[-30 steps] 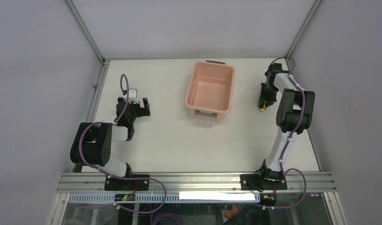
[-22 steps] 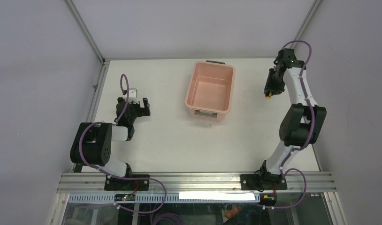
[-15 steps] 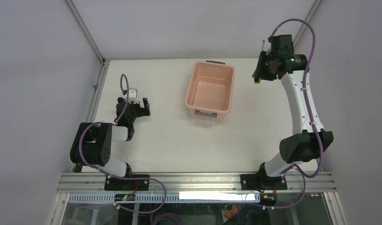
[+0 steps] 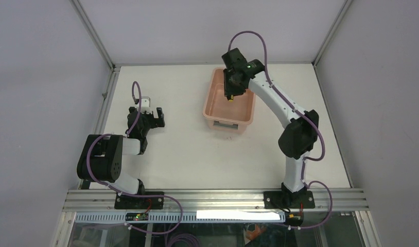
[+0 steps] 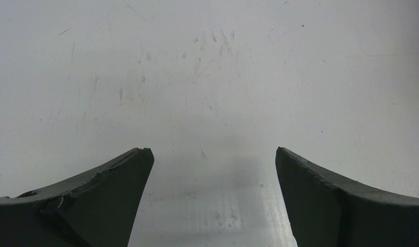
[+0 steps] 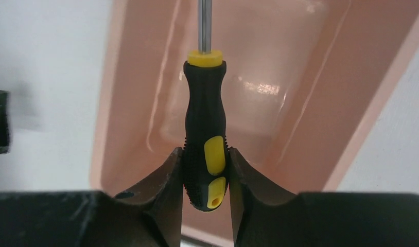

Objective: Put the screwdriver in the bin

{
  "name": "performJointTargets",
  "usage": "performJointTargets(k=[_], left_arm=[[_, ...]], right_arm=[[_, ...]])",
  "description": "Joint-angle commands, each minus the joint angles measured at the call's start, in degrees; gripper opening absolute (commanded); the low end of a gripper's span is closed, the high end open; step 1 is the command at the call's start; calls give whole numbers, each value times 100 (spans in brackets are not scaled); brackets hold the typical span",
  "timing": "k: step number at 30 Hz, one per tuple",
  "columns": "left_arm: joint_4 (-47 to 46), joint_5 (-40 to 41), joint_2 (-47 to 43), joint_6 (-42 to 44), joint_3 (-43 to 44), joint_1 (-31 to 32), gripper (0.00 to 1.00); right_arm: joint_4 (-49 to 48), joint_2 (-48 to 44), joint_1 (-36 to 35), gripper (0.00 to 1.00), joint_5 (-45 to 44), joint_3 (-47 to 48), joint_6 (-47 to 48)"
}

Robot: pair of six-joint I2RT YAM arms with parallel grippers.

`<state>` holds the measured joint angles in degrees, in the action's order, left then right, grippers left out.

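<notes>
The pale pink bin [image 4: 212, 110] stands at the back middle of the table. My right gripper [image 4: 230, 93] hangs over its far half, shut on the screwdriver [image 6: 205, 128], whose black and yellow handle is pinched between both fingers. The thin metal shaft runs off the top of the right wrist view, above the bin's floor [image 6: 248, 103]. In the top view only a yellow speck of the screwdriver [image 4: 230, 98] shows under the wrist. My left gripper [image 4: 152, 116] rests at the left of the table, open, nothing between its fingers [image 5: 109, 195].
A dark grey handle [image 4: 237, 68] sits on the bin's far short end. Metal frame posts [image 4: 94, 33] rise at the table's back corners, and a rail [image 4: 212, 198] runs along the near edge.
My right arm has risen from the table's right side and swung left with the screwdriver, ending above the bin. The left arm has not moved.
</notes>
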<state>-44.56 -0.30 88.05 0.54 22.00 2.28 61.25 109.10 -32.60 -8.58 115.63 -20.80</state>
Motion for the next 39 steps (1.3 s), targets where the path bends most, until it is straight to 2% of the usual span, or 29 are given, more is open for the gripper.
performJointTargets(k=[1, 7, 14, 19, 25, 31, 34, 39], left_arm=[[-150, -58, -166, -106, -3, 40, 99], [-151, -59, -174, -106, -3, 37, 99], [-150, -63, -167, -106, -3, 36, 99], [-154, -58, -167, -106, -3, 36, 99], [-152, -59, -168, -106, -3, 43, 99], [-150, -57, -169, -106, -3, 38, 99], [-151, -59, -165, -106, -3, 41, 99], [-157, -64, -167, -106, -3, 40, 99]], right_arm=[[-651, 211, -79, 6, -501, -626, -538], [-1396, 642, -89, 13, -158, -1451, -774], [-1438, 1242, -89, 20, -220, -1640, -952], [-1372, 1118, -88, 46, -367, -1586, -1027], [-1288, 455, -88, 68, -534, -1201, -666], [-834, -158, -56, 82, -1080, -472, -235], [-821, -562, 128, 98, -1334, -568, -26], [-683, -1107, 778, 99, -1352, -968, 104]])
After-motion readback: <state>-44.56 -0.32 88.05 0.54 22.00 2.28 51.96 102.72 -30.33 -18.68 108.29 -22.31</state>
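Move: The right hand hangs over the open bin with the screwdriver gripped near the handle's butt. The bin's middle lies roughly 4 cm ahead, 2 cm to the right and 15 cm below this hand, while the held screwdriver's middle is some 6 cm ahead, 2 cm left and 2 cm higher than it. From the idle left hand, the bin's middle is about 5 cm ahead, 37 cm to the right and 2 cm higher. Still pinching the screwdriver handle, the right hand lowers it about 18 cm, nearly straight down into the bin, tipping its fingers some 15 degrees further downward. Low in the bin the fingers start to open and let go, spreading wide as the hand climbs out about 21 cm, easing forward and finally right, wrist tilting back up. ##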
